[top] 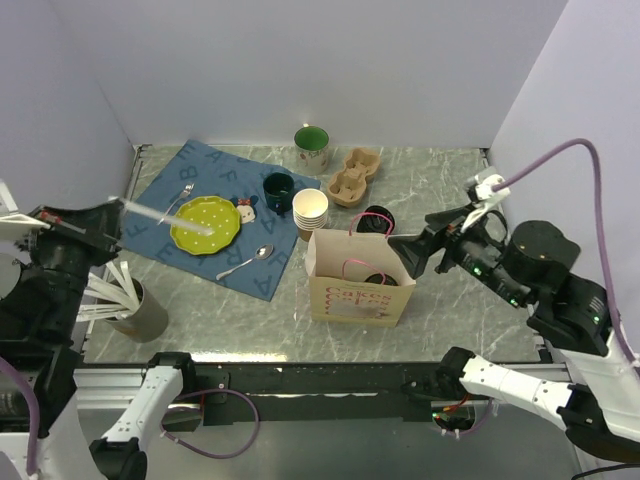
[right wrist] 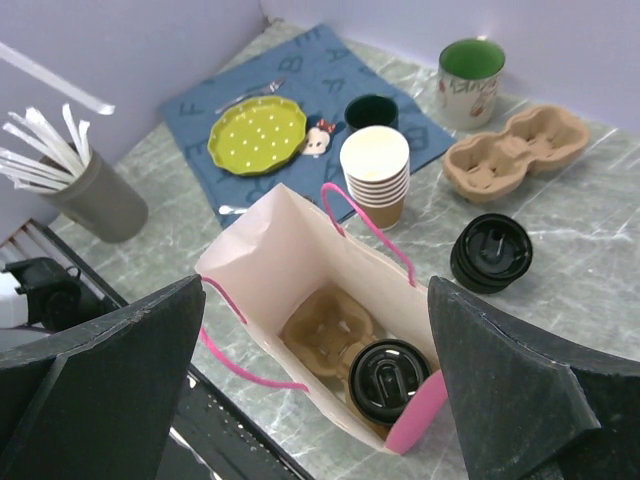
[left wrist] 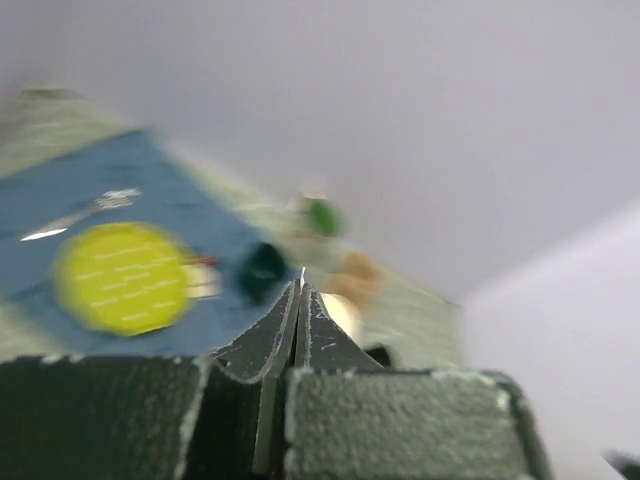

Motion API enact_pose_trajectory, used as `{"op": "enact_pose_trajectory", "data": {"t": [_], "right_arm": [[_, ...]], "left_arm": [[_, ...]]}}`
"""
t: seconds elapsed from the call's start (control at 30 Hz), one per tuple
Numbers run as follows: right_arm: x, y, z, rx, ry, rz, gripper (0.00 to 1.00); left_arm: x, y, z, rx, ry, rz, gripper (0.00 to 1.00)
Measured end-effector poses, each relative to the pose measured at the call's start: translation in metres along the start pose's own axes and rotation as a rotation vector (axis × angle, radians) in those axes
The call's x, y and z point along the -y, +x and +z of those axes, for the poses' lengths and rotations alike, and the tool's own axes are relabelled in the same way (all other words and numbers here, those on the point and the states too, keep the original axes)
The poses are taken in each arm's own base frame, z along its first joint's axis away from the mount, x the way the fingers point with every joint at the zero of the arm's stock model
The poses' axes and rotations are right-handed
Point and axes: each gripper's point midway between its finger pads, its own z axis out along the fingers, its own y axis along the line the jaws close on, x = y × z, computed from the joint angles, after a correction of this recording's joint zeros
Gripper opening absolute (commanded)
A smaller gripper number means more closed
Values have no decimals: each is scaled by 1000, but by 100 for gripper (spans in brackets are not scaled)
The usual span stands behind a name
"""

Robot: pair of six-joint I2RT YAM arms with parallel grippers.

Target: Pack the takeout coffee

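Observation:
The takeout coffee (right wrist: 390,378), a cup under a black sip lid, stands in one pocket of a cardboard carrier (right wrist: 325,325) at the bottom of the pink paper bag (right wrist: 270,260). From above, the black lid (top: 377,279) shows through the open top of the bag (top: 358,297). My right gripper (right wrist: 316,285) hovers above the bag's mouth, open, with nothing between its fingers; in the top view it (top: 400,256) sits just right of the bag. At the far left my left gripper (left wrist: 301,285) is shut on a white straw, raised away from the table (top: 112,215).
Behind the bag stand a stack of lidless paper cups (top: 310,210), a pile of black lids (top: 377,218) and an empty cardboard carrier (top: 354,175). A blue mat (top: 165,190) holds a yellow plate (top: 205,223), dark cup (top: 278,186) and cutlery. A grey straw holder (top: 140,310) stands front left.

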Motion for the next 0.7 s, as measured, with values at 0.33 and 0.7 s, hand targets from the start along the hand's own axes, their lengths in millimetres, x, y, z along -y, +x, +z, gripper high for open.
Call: {"op": "enact_pose_trajectory", "data": {"t": [0.33,0.7], "right_arm": [[7,-14,-21,29,21,-34,100],[13,-12,-23,22,37,-87,100]], "left_arm": [[93,51,27,-239,531,-260,1],[109,70,36,-321,668,-338,1]]}}
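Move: The left hand already holds a straw; the open paper bag lies about 43 cm to its right, 7 cm ahead and some 36 cm below. Beyond the bag, the paper cups stand roughly 26 cm ahead and 32 cm right of that hand, the black lids 27 cm ahead and 48 cm right, both over 40 cm below. From the empty right hand, the bag is about 9 cm left, 6 cm ahead and 29 cm below. Left hand swings its held straw some 12 cm right and forward towards the bag, turning 40 degrees clockwise. ##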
